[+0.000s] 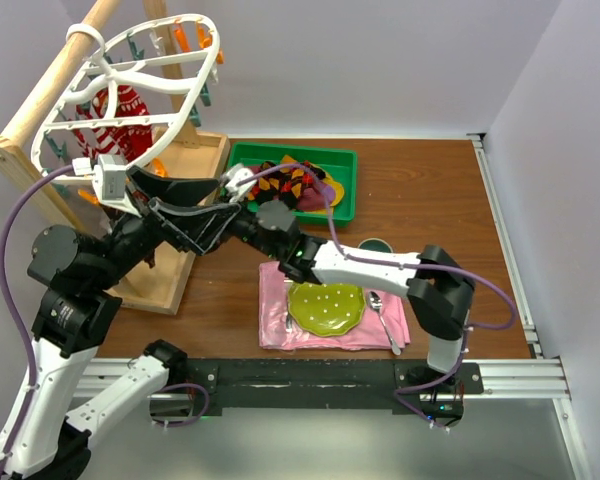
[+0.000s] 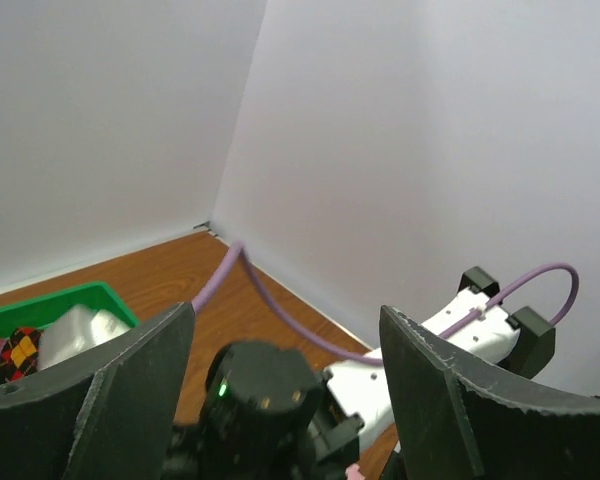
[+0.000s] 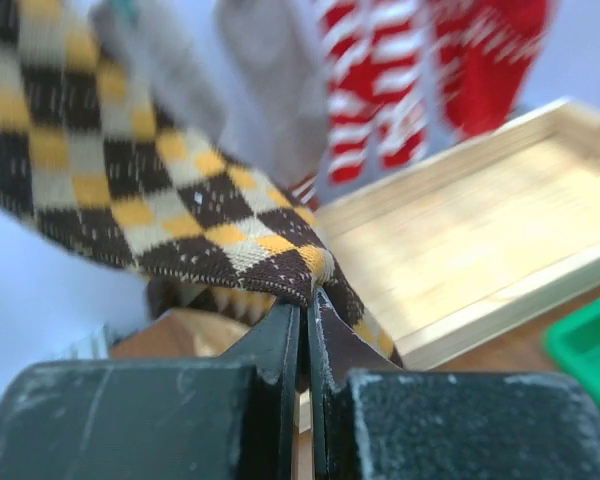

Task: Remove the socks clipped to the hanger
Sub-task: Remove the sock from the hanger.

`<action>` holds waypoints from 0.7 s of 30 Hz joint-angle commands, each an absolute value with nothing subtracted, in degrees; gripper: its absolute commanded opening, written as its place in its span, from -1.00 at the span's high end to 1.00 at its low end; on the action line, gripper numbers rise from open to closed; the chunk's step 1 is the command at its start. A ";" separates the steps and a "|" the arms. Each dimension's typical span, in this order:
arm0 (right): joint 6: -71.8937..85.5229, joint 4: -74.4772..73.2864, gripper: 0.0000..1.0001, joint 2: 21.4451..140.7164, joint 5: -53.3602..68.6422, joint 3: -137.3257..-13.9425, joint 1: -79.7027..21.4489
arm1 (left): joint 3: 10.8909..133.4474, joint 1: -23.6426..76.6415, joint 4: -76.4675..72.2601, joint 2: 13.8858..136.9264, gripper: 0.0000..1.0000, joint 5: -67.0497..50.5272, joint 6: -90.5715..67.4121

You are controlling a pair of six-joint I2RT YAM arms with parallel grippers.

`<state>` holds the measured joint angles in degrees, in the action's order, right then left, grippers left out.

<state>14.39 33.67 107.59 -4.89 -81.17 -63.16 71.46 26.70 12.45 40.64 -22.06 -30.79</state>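
The white oval hanger [image 1: 130, 85] hangs at the top left, with red-and-white striped socks [image 1: 115, 115] clipped under it. In the right wrist view my right gripper [image 3: 305, 298] is shut on the lower edge of a brown-and-yellow argyle sock [image 3: 130, 170] that hangs up to the left. Grey socks [image 3: 270, 80] and the striped socks [image 3: 400, 80] hang behind it. My left gripper [image 2: 285, 390] stands open above the right arm's wrist [image 2: 265, 400], with nothing between its fingers [image 2: 130, 400]. From above, the left gripper [image 1: 215, 205] covers most of the right gripper.
A green bin [image 1: 345, 160] behind the arms holds several loose socks [image 1: 300, 185]. The wooden rack [image 1: 35, 110] and its tray base [image 1: 195, 160] stand on the left. A pink napkin [image 1: 275, 310] carries a green plate [image 1: 325, 305] and a spoon [image 1: 380, 312].
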 commanded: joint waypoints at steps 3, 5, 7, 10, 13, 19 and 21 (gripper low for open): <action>12.74 33.14 1.00 100.55 -6.94 -77.96 -58.10 | 68.12 26.81 12.40 38.59 -0.59 -21.97 -31.73; 12.57 31.91 1.00 99.58 -7.73 -77.70 -56.52 | 67.06 26.81 12.30 38.32 -0.59 -21.89 -32.08; 12.31 30.94 1.00 98.71 -8.43 -77.43 -55.38 | 66.27 26.81 12.22 38.14 -0.59 -21.97 -32.17; 11.08 29.19 1.00 98.44 -10.54 -78.04 -54.50 | 65.13 26.81 12.22 37.88 -0.58 -21.62 -32.43; 10.89 27.87 1.00 98.26 -11.86 -78.75 -53.09 | 63.82 26.81 12.48 37.44 -0.59 -20.75 -32.52; 11.42 27.77 1.00 96.86 -14.32 -77.79 -51.33 | 60.73 26.81 12.83 35.95 -0.57 -17.32 -33.83; 12.56 28.12 1.00 95.89 -16.77 -76.47 -51.33 | 60.12 26.81 12.83 35.68 -0.56 -15.39 -34.45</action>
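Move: The right hand already grips the checkered sock, and the green tray lies about 21 cm ahead of it, 14 cm to its right and some 27 cm below. The orange clip at the sock's upper end is about 9 cm to this hand's left, 3 cm ahead and 15 cm higher, while the red striped socks hang some 15 cm ahead, 15 cm left and 8 cm up. From the left hand the tray is about 33 cm ahead, 14 cm right and 47 cm down. The right hand keeps its fingers shut on the checkered sock and pulls it away from the hanger towards the green tray, about 10 cm to the right and 10 cm forward, rising some 3 cm at first and then sinking most of that again while it turns nearly 20 degrees clockwise. Meanwhile the left hand, empty and still open, sinks about 6 cm near the hanger's rim and tips slightly downward. ##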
